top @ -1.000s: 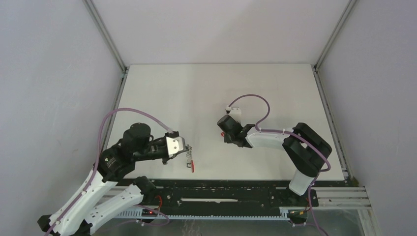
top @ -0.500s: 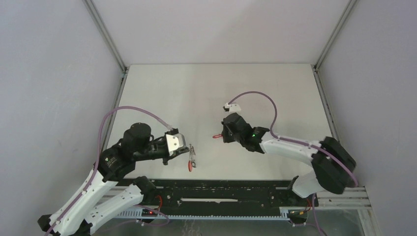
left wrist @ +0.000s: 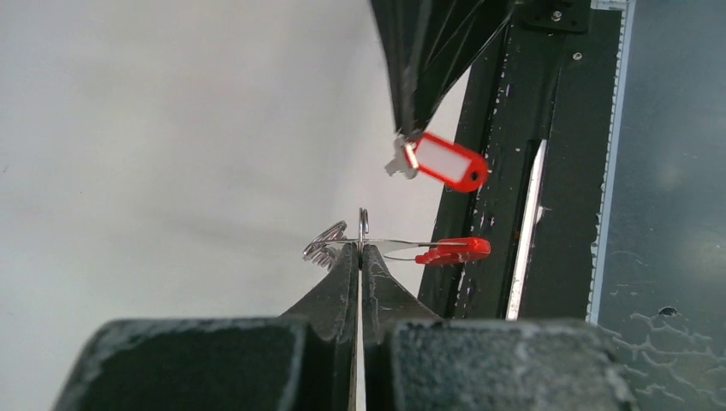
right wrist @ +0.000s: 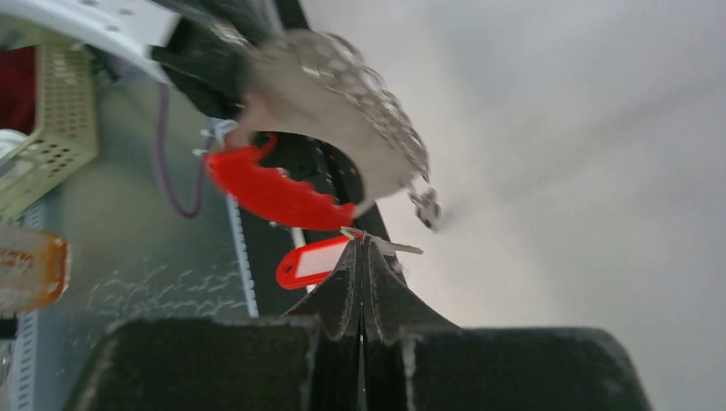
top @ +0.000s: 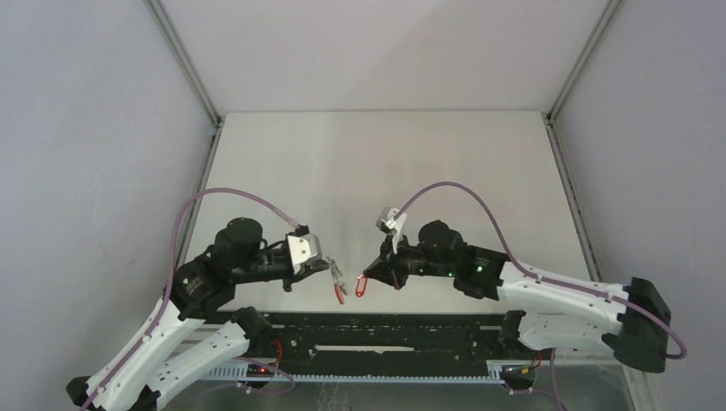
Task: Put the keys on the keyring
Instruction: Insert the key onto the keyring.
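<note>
My left gripper [top: 329, 267] is shut on the thin metal keyring [left wrist: 363, 226]. Small coiled rings [left wrist: 323, 249] sit beside the tips, and the keyring's red strap [left wrist: 455, 250] hangs to the right. My right gripper [top: 377, 271] is shut on a small silvery key [right wrist: 399, 248], which carries a red tag with a white label [right wrist: 310, 262]. In the left wrist view the right fingers [left wrist: 424, 77] reach down from the top, with the key [left wrist: 398, 163] and its tag [left wrist: 447, 163] just above the keyring. The two grippers face each other, a short gap apart.
The black rail [top: 385, 330] along the table's near edge lies just below both grippers. Purple cables [top: 231, 195] arc over each arm. Grey walls enclose the white table [top: 385, 163] on three sides.
The right arm has swung up and left toward the near edge, carrying the key and its red tag close to the left gripper. The left gripper has barely moved.
</note>
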`<action>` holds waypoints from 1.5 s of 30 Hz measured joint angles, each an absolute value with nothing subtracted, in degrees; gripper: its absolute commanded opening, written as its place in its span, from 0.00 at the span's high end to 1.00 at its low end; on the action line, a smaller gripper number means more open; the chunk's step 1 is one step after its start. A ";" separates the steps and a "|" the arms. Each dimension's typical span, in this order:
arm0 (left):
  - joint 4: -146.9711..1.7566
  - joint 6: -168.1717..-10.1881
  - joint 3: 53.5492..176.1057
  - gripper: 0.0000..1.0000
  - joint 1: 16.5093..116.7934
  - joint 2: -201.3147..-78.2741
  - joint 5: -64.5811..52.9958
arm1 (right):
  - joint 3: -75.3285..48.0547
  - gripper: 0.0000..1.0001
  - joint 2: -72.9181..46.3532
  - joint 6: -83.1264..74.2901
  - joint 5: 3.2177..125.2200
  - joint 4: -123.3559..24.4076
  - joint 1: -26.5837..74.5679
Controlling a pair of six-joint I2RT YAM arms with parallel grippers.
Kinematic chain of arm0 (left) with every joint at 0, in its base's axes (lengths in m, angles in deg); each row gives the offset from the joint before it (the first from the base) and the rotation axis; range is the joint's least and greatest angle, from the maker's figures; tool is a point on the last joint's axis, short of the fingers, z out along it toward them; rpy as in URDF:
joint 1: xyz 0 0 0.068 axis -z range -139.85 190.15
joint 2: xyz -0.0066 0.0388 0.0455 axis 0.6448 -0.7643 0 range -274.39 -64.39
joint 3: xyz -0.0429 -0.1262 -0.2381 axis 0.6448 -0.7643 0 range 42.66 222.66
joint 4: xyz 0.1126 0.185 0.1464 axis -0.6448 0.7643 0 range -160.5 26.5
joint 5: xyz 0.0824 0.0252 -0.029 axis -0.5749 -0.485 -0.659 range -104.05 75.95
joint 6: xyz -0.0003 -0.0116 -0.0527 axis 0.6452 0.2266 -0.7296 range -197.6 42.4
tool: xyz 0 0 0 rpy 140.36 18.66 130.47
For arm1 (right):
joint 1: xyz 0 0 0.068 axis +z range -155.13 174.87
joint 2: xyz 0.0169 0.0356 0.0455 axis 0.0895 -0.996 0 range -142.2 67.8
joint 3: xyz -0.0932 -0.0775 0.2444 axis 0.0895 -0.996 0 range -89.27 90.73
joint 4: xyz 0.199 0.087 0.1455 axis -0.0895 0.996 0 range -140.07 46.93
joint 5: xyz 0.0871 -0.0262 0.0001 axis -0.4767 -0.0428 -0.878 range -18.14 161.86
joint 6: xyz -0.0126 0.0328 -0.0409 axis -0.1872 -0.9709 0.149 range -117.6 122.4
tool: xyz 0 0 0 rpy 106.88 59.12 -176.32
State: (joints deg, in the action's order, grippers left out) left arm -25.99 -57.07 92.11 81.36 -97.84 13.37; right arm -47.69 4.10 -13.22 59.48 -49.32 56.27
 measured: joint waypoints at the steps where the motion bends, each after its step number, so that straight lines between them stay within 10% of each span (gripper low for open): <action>1: -26.01 -57.24 92.11 1.00 81.36 -97.86 13.52 | -47.69 1.00 6.02 -12.00 57.86 -49.88 56.80; 45: -26.69 -58.14 92.11 1.00 81.39 -100.33 12.88 | -32.06 1.00 0.49 4.99 58.49 -40.97 64.38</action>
State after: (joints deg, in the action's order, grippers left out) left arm -26.69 -58.14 92.11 81.39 -100.33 12.88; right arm -32.06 0.49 4.99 58.49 -40.97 64.38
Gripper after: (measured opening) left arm 0.011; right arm 0.006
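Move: The ring pinched in my left fingertips is what I bring the key to: from my right hand it lies about 8 cm to the left and 7 cm higher, roughly level front to back. The red clip hanging off the keyring is some 5 cm back, 5 cm left and 5 cm up from my right hand; the bunch of small rings is about 1 cm forward, 7 cm left and 5 cm up. From my left hand, the key is about 7 cm right and 8 cm below. I carry the key and its red tag up beside the ring with my right hand: first up and about 3 cm back, then up and left to some 10 cm above the start, before sinking about 3 cm and easing 2 cm back to the right. The wrist turns roughly 15 degrees counter-clockwise and rolls as it goes. Both grippers stay shut, my left hand holding the ring nearly still. ##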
